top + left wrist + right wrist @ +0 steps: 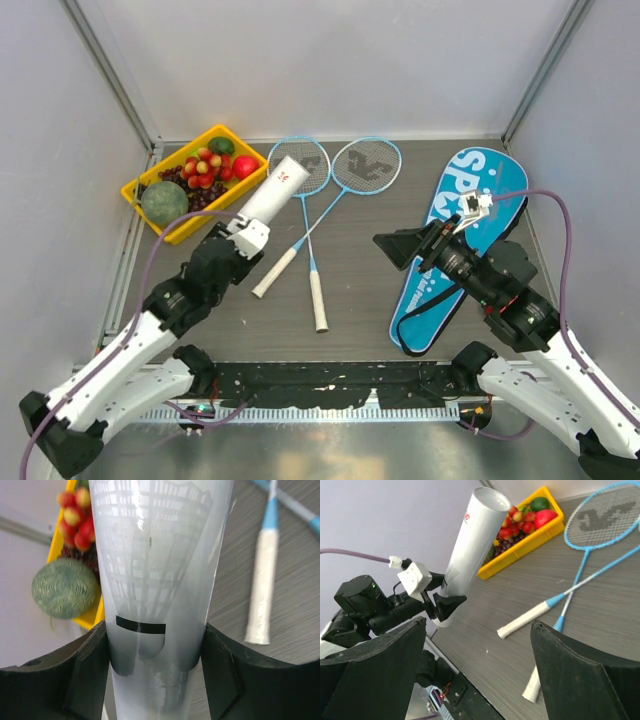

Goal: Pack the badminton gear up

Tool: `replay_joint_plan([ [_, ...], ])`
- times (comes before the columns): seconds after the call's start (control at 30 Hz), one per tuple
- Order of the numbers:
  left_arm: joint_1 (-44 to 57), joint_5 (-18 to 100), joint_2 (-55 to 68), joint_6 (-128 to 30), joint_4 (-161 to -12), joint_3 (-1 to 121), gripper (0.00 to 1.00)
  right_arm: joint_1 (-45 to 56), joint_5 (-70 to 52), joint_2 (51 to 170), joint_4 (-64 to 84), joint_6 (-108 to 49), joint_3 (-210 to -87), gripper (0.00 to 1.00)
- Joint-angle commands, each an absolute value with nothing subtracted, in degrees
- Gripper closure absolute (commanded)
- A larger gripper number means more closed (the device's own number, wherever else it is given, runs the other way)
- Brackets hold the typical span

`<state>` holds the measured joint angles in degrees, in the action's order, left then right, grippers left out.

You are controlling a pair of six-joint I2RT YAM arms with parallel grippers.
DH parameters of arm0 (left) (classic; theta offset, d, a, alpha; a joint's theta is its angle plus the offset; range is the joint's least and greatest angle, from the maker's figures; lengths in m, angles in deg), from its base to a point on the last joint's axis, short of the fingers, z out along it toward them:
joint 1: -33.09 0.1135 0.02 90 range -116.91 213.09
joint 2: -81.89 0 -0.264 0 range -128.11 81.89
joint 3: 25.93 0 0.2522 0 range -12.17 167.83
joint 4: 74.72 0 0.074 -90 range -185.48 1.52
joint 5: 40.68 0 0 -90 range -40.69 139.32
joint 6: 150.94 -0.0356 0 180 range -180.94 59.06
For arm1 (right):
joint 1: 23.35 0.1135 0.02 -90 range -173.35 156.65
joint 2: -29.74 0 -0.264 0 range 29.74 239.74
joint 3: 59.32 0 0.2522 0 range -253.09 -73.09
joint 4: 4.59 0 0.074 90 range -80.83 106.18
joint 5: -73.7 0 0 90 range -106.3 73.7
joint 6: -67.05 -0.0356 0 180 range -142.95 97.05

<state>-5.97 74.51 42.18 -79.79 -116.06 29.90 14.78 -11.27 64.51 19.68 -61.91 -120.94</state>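
My left gripper (248, 232) (155, 652) is shut on the lower end of the long white tube (272, 190) (472, 545), which tilts up with its open mouth toward the far right. A feather shuttlecock (142, 600) is printed on the tube wall. Two light-blue rackets (335, 165) (602, 517) lie with crossed shafts, and their white handles (318, 300) (262, 590) point toward me. The blue racket bag (462, 225) lies flat on the right. My right gripper (395, 250) (479, 625) hovers open and empty between the bag and the handles, facing the left arm.
A yellow tray (175, 232) (530, 542) of fruit stands at the back left, holding a green melon (164, 202) (65, 587) and a red apple (245, 167). Grey walls close in the table on three sides. A purple cable (565, 215) arcs over the bag.
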Motion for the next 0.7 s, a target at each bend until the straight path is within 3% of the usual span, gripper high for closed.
replay_joint_plan([
  [0.0, -1.6, 83.2, 34.7, -78.6, -118.0, 33.4, 1.00, 14.8, -15.8, 63.0, 21.7, -61.1, -119.5, 0.11],
  [0.23, 8.3, 74.5, 23.1, -76.0, -119.0, 34.2, 1.00, 14.6, -15.9, 62.0, 24.5, -61.4, -118.5, 0.11],
  [0.43, 9.9, 71.2, 14.2, -74.3, -117.1, 33.9, 0.68, 14.7, -21.8, 60.3, 27.6, -63.8, -117.0, 0.11],
  [0.67, 10.9, 70.3, 6.4, -72.6, -116.5, 34.4, 0.58, 14.7, -23.7, 59.8, 29.4, -65.9, -115.4, 0.11],
])
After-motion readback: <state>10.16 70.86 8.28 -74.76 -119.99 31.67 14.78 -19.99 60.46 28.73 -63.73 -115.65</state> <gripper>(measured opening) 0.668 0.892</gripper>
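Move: The shuttlecock tube, already gripped in the left hand and leaning steeply, goes to the bare table between the yellow basket and the rackets, about 22 cm below, 5 cm left and 2 cm ahead. The basket is about 30 cm ahead and 18 cm left; the nearer racket handle is level, some 9 cm right. From the right hand, that bare spot is roughly 46 cm left, 5 cm ahead and 35 cm below. The shuttlecock tube is lowered towards the bare strip beside the basket, the left hand keeping its grip as it sinks about 15 cm, first swinging some 5 cm left. The wrist tips down some 30 degrees and turns a little counter-clockwise, laying the tube over. The right hand, empty and open, sinks about 6 cm over the right side of the table, drifting slightly right. ##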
